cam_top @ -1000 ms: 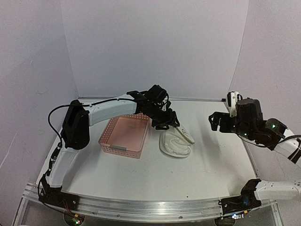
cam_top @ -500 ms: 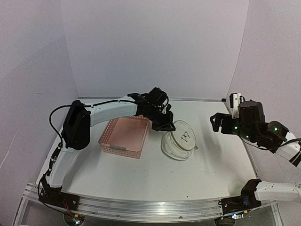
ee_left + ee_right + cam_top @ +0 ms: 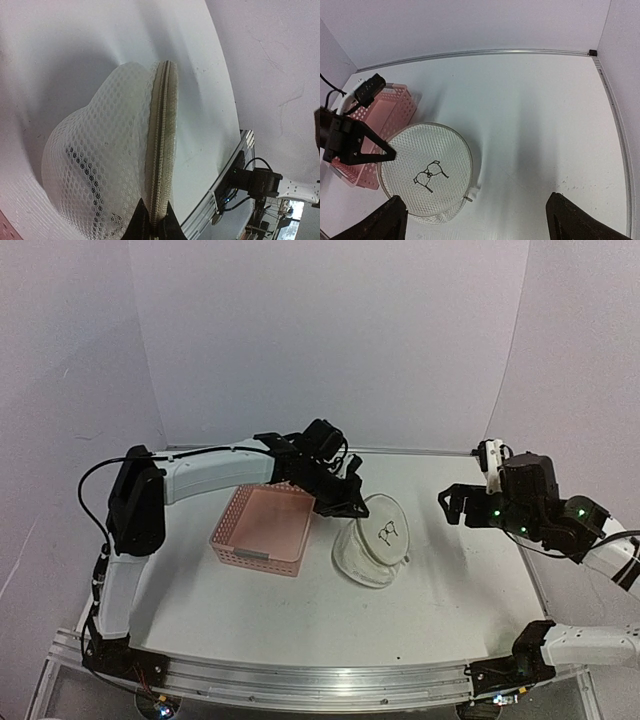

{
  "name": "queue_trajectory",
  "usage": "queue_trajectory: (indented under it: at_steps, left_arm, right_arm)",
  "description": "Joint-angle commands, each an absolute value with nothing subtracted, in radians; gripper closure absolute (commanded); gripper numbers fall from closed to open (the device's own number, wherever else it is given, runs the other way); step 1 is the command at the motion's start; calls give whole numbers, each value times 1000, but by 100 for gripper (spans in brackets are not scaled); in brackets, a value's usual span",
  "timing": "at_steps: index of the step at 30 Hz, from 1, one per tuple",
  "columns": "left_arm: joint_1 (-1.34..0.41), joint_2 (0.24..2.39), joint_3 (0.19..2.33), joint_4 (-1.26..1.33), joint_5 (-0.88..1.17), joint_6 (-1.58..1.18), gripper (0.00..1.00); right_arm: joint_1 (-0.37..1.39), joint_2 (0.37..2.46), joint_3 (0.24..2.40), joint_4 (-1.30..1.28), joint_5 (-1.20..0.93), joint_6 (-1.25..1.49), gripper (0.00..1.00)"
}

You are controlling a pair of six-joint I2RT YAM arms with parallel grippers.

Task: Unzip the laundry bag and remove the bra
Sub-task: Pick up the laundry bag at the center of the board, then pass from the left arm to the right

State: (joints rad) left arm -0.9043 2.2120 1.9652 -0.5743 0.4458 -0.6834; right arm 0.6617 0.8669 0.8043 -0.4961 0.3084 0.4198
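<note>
The laundry bag (image 3: 370,538), a white mesh drum with a black bra drawing on its round face, stands tilted at mid-table right of the basket. My left gripper (image 3: 346,506) is shut on its upper left edge. In the left wrist view the black fingertips (image 3: 152,226) pinch the beige zipper seam (image 3: 162,130) running along the bag (image 3: 95,165). Dark lines show through the mesh; the bra itself is hidden. My right gripper (image 3: 450,504) hovers open to the bag's right, apart from it. From the right wrist, the bag (image 3: 427,172) lies between and beyond its spread fingers (image 3: 480,220), with a small white tab (image 3: 473,192) at its rim.
A pink slotted basket (image 3: 262,530) sits just left of the bag, also in the right wrist view (image 3: 367,127). White walls enclose the table on three sides. A metal rail (image 3: 300,680) runs along the near edge.
My left gripper has shut on the bag's edge and lifted it, so its round face has turned into view. The right gripper has drifted slightly left.
</note>
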Motion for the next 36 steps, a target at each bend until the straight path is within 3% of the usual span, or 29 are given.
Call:
queue_trajectory:
  at_steps: [1, 15, 26, 28, 36]
  left_arm:
    - [-910, 2039, 1896, -489, 522, -617, 100]
    - [-909, 1749, 1725, -421, 649, -554, 100]
    - [-908, 1572, 1629, -368, 776, -519, 100]
    - [-908, 1549, 1604, -334, 807, -526, 100]
    - [-908, 1504, 1531, -272, 848, -533, 100]
  right_arm:
    - [663, 890, 819, -459, 182, 367, 2]
    - [661, 959, 909, -407, -242, 288, 2]
    - [658, 984, 950, -317, -432, 323, 2]
    - [658, 995, 953, -281, -489, 345, 6]
    - [658, 1018, 920, -56, -708, 469, 37]
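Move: The left hand already pinches the laundry bag by the left edge of its zipped rim, with the bag's middle about 3 cm to its right, a centimetre ahead and 7 cm below. The pink basket stands some 21 cm to the left of that hand, 6 cm ahead and 13 cm down. For the open right hand, the bag's middle lies roughly 15 cm to the left, 5 cm ahead and 14 cm below. Upward by some 20 cm, and back and a little left as well, the left hand hoists the bag with its fingers still shut on the rim. The right hand sweeps about 14 cm left to meet the bag, drawing back and dipping before it rises, turning some 45 degrees counter-clockwise and rolling; late on, its fingers start to close around the far-right rim, still well open. ##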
